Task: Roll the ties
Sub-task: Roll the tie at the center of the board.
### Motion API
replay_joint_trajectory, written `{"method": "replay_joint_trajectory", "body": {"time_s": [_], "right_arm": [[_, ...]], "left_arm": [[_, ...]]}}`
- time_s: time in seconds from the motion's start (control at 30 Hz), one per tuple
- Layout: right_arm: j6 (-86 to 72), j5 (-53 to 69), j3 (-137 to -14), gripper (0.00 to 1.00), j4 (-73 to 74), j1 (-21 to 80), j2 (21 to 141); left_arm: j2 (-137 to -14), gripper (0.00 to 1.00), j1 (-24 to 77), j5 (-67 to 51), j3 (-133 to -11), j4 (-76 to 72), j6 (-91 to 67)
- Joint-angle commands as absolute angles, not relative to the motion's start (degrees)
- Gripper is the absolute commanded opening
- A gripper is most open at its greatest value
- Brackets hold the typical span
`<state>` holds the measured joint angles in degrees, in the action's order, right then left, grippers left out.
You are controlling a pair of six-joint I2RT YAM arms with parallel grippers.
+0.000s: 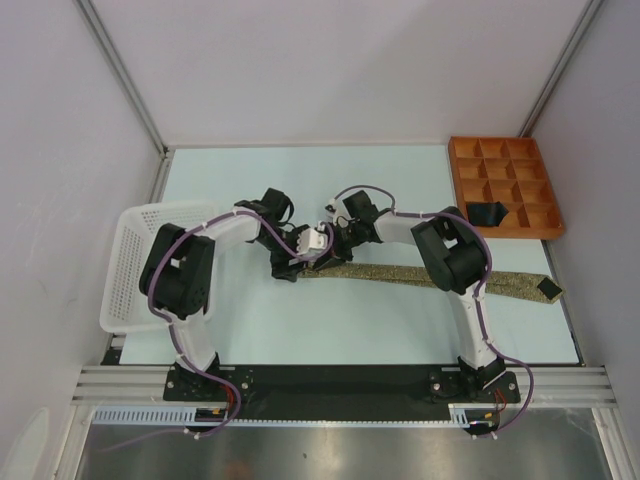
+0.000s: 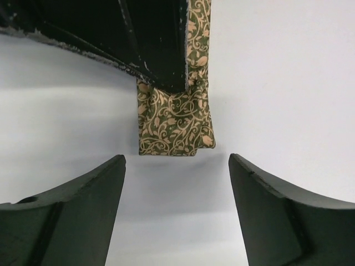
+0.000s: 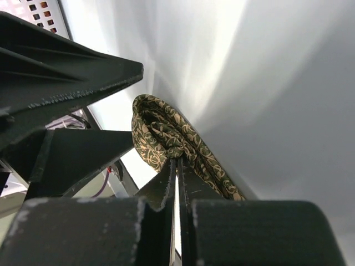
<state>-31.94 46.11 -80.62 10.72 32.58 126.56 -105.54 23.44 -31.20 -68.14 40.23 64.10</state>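
An olive-tan patterned tie (image 1: 400, 273) lies across the table, its dark-lined tip at the right edge. Its left end is folded into a small roll (image 3: 161, 136). My right gripper (image 3: 177, 162) is shut on that roll, its tips pinching the fabric. In the left wrist view the folded end (image 2: 175, 124) sticks out below the right gripper's black fingers (image 2: 150, 39). My left gripper (image 2: 177, 160) is open just short of the fold, touching nothing. A black tie (image 1: 487, 213) lies bunched in the orange tray.
A white mesh basket (image 1: 135, 260) stands at the table's left edge beside the left arm. The orange compartment tray (image 1: 505, 185) sits at the back right. Both arms meet near the table's middle.
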Motion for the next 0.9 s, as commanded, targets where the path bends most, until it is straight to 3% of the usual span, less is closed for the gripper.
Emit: {"method": "replay_joint_trajectory", "body": {"time_s": [0.0,0.17,0.37,0.47,0.57,0.87], "right_arm": [[-29.18,42.18,-77.79,0.0,13.46,31.55,129.64],[-30.41,44.47,-75.94,0.0,10.64,30.76,129.9],[-31.37,46.49,-74.71,0.0,8.35,29.45,130.08],[-32.08,47.72,-74.18,0.0,6.95,29.09,129.64],[-33.83,50.17,-73.13,0.0,3.53,29.09,128.15],[-34.19,51.59,-78.65,0.0,1.23,31.9,126.74]], "left_arm": [[-104.24,0.81,24.69,-31.64,-68.55,39.9,66.01],[-105.99,0.81,26.54,-29.63,-68.82,36.48,62.32],[-107.23,0.6,28.74,-27.33,-68.47,36.65,63.11],[-106.26,0.41,28.48,-26.72,-68.55,36.56,62.93],[-104.94,0.31,27.78,-25.93,-69.34,38.31,63.45],[-99.67,0.22,25.23,-23.29,-69.53,47.72,66.88]]}}
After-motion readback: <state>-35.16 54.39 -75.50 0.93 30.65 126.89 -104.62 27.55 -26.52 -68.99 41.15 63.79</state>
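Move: Just to the right of the open left fingers, about 2 cm off and 1 cm lower, lies the tie's folded left end, straight ahead with no forward offset. The shut right fingertips are on the tie beyond, some 4 cm to the left hand's right, level fore and aft, 1 cm lower. The white basket's middle is about 29 cm left of the left hand, level fore and aft, 3 cm higher. From the right hand the tie's end is roughly 2 cm left, at the same height. Slipping right about 2 cm and down 1 cm, the left hand brings its open fingers over the tie's end, closes and pinches it, then draws back left and up just over 1 cm each. The right hand keeps its shut grip on the tie, easing right about 1.5 cm and then some 1 cm back left while rolling less than 10 degrees. ##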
